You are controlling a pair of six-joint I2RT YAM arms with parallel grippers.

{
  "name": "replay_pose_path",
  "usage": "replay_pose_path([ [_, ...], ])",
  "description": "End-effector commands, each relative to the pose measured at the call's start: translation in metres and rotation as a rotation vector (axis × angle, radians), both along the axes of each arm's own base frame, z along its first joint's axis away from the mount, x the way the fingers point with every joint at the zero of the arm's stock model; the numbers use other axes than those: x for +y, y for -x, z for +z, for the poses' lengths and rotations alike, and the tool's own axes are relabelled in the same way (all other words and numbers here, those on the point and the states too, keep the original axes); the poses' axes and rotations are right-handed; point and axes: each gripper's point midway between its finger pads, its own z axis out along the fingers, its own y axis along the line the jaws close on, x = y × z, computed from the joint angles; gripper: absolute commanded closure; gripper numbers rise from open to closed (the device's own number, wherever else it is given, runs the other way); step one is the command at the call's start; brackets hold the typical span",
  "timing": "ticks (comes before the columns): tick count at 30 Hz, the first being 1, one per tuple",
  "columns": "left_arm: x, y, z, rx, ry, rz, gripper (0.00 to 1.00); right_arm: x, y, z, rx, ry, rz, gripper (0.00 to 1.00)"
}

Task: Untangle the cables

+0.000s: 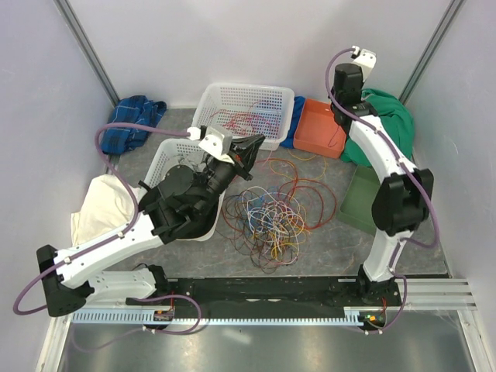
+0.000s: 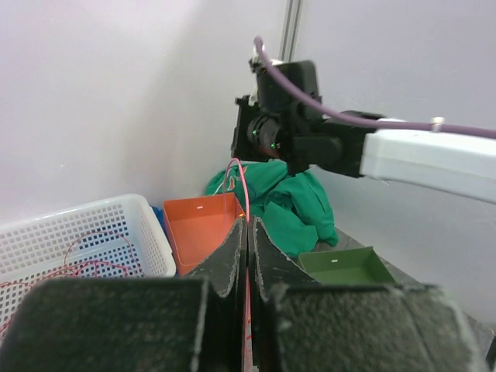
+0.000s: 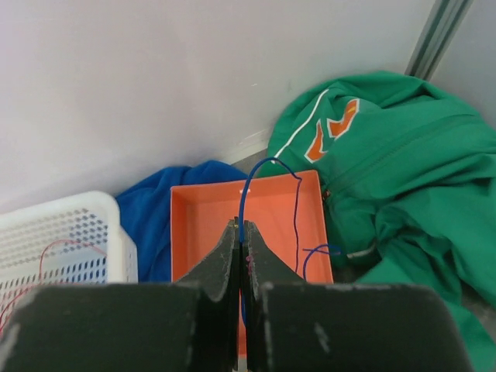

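The cables (image 1: 271,217) lie as a loose many-coloured tangle on the grey table in front of the arms. My left gripper (image 1: 248,149) hangs high above the tangle's far left edge. In the left wrist view this gripper (image 2: 248,226) is shut on a thin red cable (image 2: 242,186) that loops up past the fingertips. My right gripper (image 3: 241,226) hovers over the orange tray (image 3: 201,225) at the back right. It is shut on a blue cable (image 3: 267,163) that arches up and drops into the tray.
A white basket (image 1: 232,93) with red wires stands at the back. Under the left arm is a second white basket (image 1: 164,155). A green tray (image 1: 360,198) and a green garment (image 1: 391,116) lie right. Blue cloth (image 1: 136,120) and cream cloth (image 1: 101,205) lie left.
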Motion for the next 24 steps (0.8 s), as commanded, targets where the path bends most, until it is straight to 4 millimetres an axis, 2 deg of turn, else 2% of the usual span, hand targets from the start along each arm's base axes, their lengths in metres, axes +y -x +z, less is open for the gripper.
replay_pose_path([
  [1,0.011,-0.006,0.001,-0.027,0.020,0.054,0.98,0.008,-0.045,0.012,-0.089,-0.096,0.055,1.00],
  [3,0.008,-0.007,-0.005,-0.022,0.011,0.052,0.98,0.016,-0.057,0.000,-0.078,-0.133,0.092,1.00],
  [4,0.007,-0.008,-0.009,-0.017,0.006,0.053,0.98,0.020,-0.064,-0.019,-0.046,-0.137,0.107,1.00],
  [7,0.002,-0.012,-0.019,-0.002,-0.014,0.058,0.98,0.036,-0.072,-0.041,-0.014,-0.176,0.168,1.00],
  [8,0.002,-0.014,-0.020,0.000,-0.018,0.062,0.98,0.038,-0.071,-0.049,-0.002,-0.184,0.177,0.93],
  [9,0.000,-0.015,-0.020,0.002,-0.020,0.063,0.98,0.043,-0.070,-0.051,-0.002,-0.191,0.194,0.71],
  [10,0.000,-0.016,-0.020,0.005,-0.019,0.066,0.98,0.044,-0.063,-0.037,-0.034,-0.193,0.190,0.63],
  [11,0.000,-0.017,-0.020,0.008,-0.019,0.067,0.98,0.052,-0.057,-0.043,-0.049,-0.191,0.194,0.55],
  [12,0.000,-0.017,-0.016,0.008,-0.016,0.069,0.98,0.053,-0.052,-0.032,-0.088,-0.190,0.176,0.41],
  [13,-0.002,-0.019,-0.017,0.016,-0.020,0.073,0.98,0.055,-0.043,-0.009,-0.134,-0.193,0.177,0.35],
  [15,-0.002,-0.022,-0.013,0.028,-0.029,0.082,0.98,0.066,-0.030,0.005,-0.146,-0.192,0.179,0.25],
  [16,-0.005,-0.025,-0.014,0.036,-0.037,0.084,0.98,0.066,-0.020,0.022,-0.172,-0.197,0.171,0.24],
  [18,-0.006,-0.026,-0.010,0.038,-0.043,0.084,0.98,0.070,-0.003,0.024,-0.167,-0.202,0.166,0.21],
  [19,-0.006,-0.027,-0.010,0.063,-0.030,0.086,0.98,0.066,0.012,0.048,-0.213,-0.227,0.154,0.19],
  [20,-0.009,-0.029,-0.013,0.071,-0.041,0.089,0.98,0.066,0.022,0.039,-0.194,-0.228,0.154,0.16],
  [21,-0.008,-0.030,-0.004,0.066,-0.028,0.093,0.98,0.066,0.031,0.044,-0.205,-0.239,0.155,0.14],
  [22,-0.009,-0.032,-0.005,0.074,-0.042,0.098,0.98,0.064,0.049,0.067,-0.251,-0.256,0.167,0.13],
  [23,-0.010,-0.035,-0.003,0.076,-0.049,0.103,0.98,0.071,0.060,0.058,-0.234,-0.266,0.189,0.13],
  [24,-0.010,-0.036,0.013,0.064,-0.031,0.104,0.98,0.070,0.081,0.080,-0.279,-0.284,0.210,0.13],
])
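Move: The right hand holds the blue cable, with the orange bin about 6 cm ahead of it, a couple of centimetres to its left and some 26 cm below. The green cloth lies roughly 20 cm to the right of the bin and level with it; the white basket stands about 28 cm to the bin's left and 3 cm farther out. From the raised left hand, the bin is about 37 cm ahead, 22 cm right and 40 cm below. Forward some 6 cm and down about 9 cm over the orange bin goes the right hand, swinging slightly left; near the low point its fingers open wide and let go of the blue cable. It then draws back, left and up again, turning about 10 degrees counter-clockwise. The left hand keeps its pinch on the pink cable while sinking and easing forward a few centimetres. ##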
